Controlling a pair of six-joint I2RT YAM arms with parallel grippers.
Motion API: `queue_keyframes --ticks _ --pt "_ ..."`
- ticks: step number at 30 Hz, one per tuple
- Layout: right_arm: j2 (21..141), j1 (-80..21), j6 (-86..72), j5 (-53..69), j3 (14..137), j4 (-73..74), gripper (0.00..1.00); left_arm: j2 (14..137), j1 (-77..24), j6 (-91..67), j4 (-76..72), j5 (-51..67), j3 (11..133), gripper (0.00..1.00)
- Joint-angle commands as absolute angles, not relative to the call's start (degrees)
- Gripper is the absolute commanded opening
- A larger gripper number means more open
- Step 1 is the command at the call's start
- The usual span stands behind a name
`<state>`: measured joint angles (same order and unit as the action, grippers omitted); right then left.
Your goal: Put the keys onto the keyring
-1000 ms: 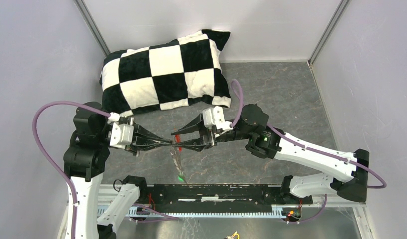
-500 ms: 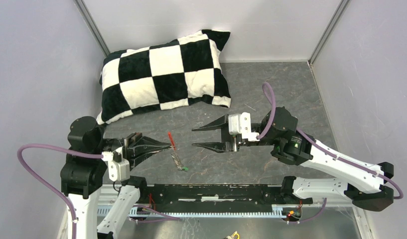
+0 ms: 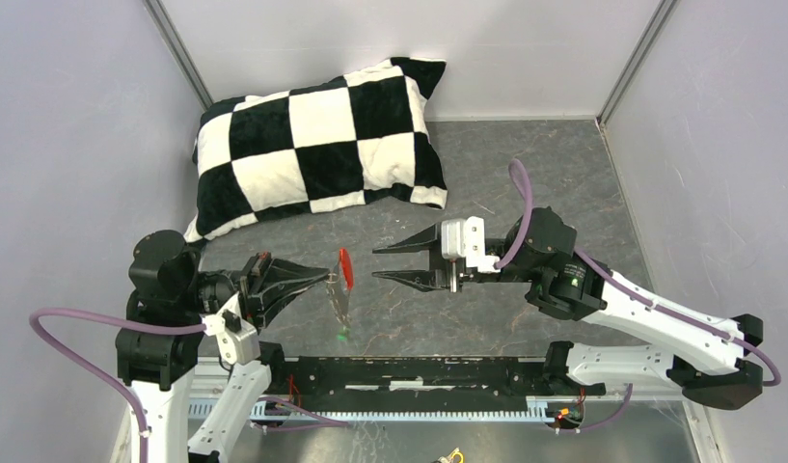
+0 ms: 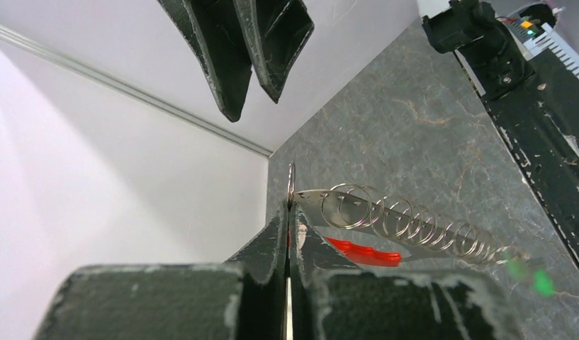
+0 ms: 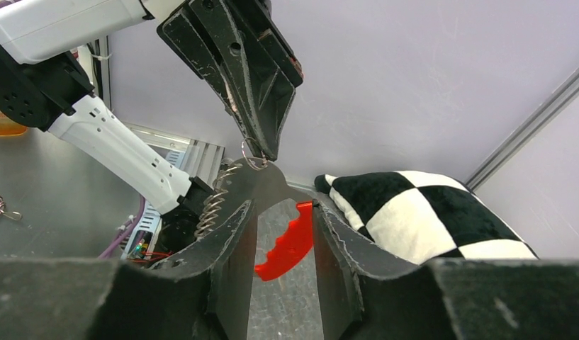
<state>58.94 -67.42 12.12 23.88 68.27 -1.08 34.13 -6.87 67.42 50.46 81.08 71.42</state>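
Observation:
My left gripper [image 3: 326, 280] is shut on the thin ring of the keyring [image 3: 343, 289], just left of the table's middle. The red fob [image 3: 346, 267] sticks up beside the fingertips. The silvery chain hangs down to a green key [image 3: 344, 334]. In the left wrist view the pinched ring [image 4: 291, 185] stands on edge between the shut left gripper [image 4: 291, 210], with the chain [image 4: 407, 225], fob [image 4: 364, 252] and blurred green key [image 4: 542, 282] trailing right. My right gripper [image 3: 374, 263] stands open just right of the fob, holding nothing. In the right wrist view the fob [image 5: 290, 244] shows beyond the open right gripper [image 5: 285, 212].
A black-and-white checkered pillow [image 3: 317, 145] lies at the back left. Grey walls close in the table on both sides and at the back. The black rail [image 3: 419, 371] with the arm bases runs along the near edge.
One second ago both grippers met at the keyring. The right gripper has since drawn back to the right. The left gripper has turned, still holding the ring, and the chain has swung.

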Motion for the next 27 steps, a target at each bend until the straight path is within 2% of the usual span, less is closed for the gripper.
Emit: queue_keyframes --ticks 1,9,18,27 --pt "60.54 -67.87 14.1 23.22 71.68 1.53 0.4 35.21 -6.86 67.28 48.62 78.32 73.23 0.02" --pt "68.82 -69.49 20.68 17.09 82.13 15.09 0.39 36.48 -6.92 55.29 48.78 72.92 72.38 0.02" --pt "75.8 -70.82 22.85 15.4 91.04 22.35 0.38 44.09 -6.86 70.37 74.24 67.85 76.59 0.02" --pt "81.58 -70.94 22.94 16.86 97.49 32.07 0.38 44.39 -6.94 70.86 75.12 66.93 75.87 0.02"
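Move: I already hold the keyring in my left fingers by its thin loop, right at the tips. From my open right hand that loop is about 9 cm to the left, 1 cm back and 2 cm below. The red grip hangs some 5 cm left of my right hand, 2 cm ahead and 6 cm lower. The green key dangles from the coil roughly 11 cm back, 6 cm left and 8 cm below it. With my left hand I keep the pinch on the keyring's loop and carry it forward, then mostly down, about 7 cm in all, rolling the wrist some 30 degrees so its forward side dips. Meanwhile my right hand closes in on the loop from the right, about 6 cm left while sinking and easing forward, its fingertips tipping down, fingers kept open. ##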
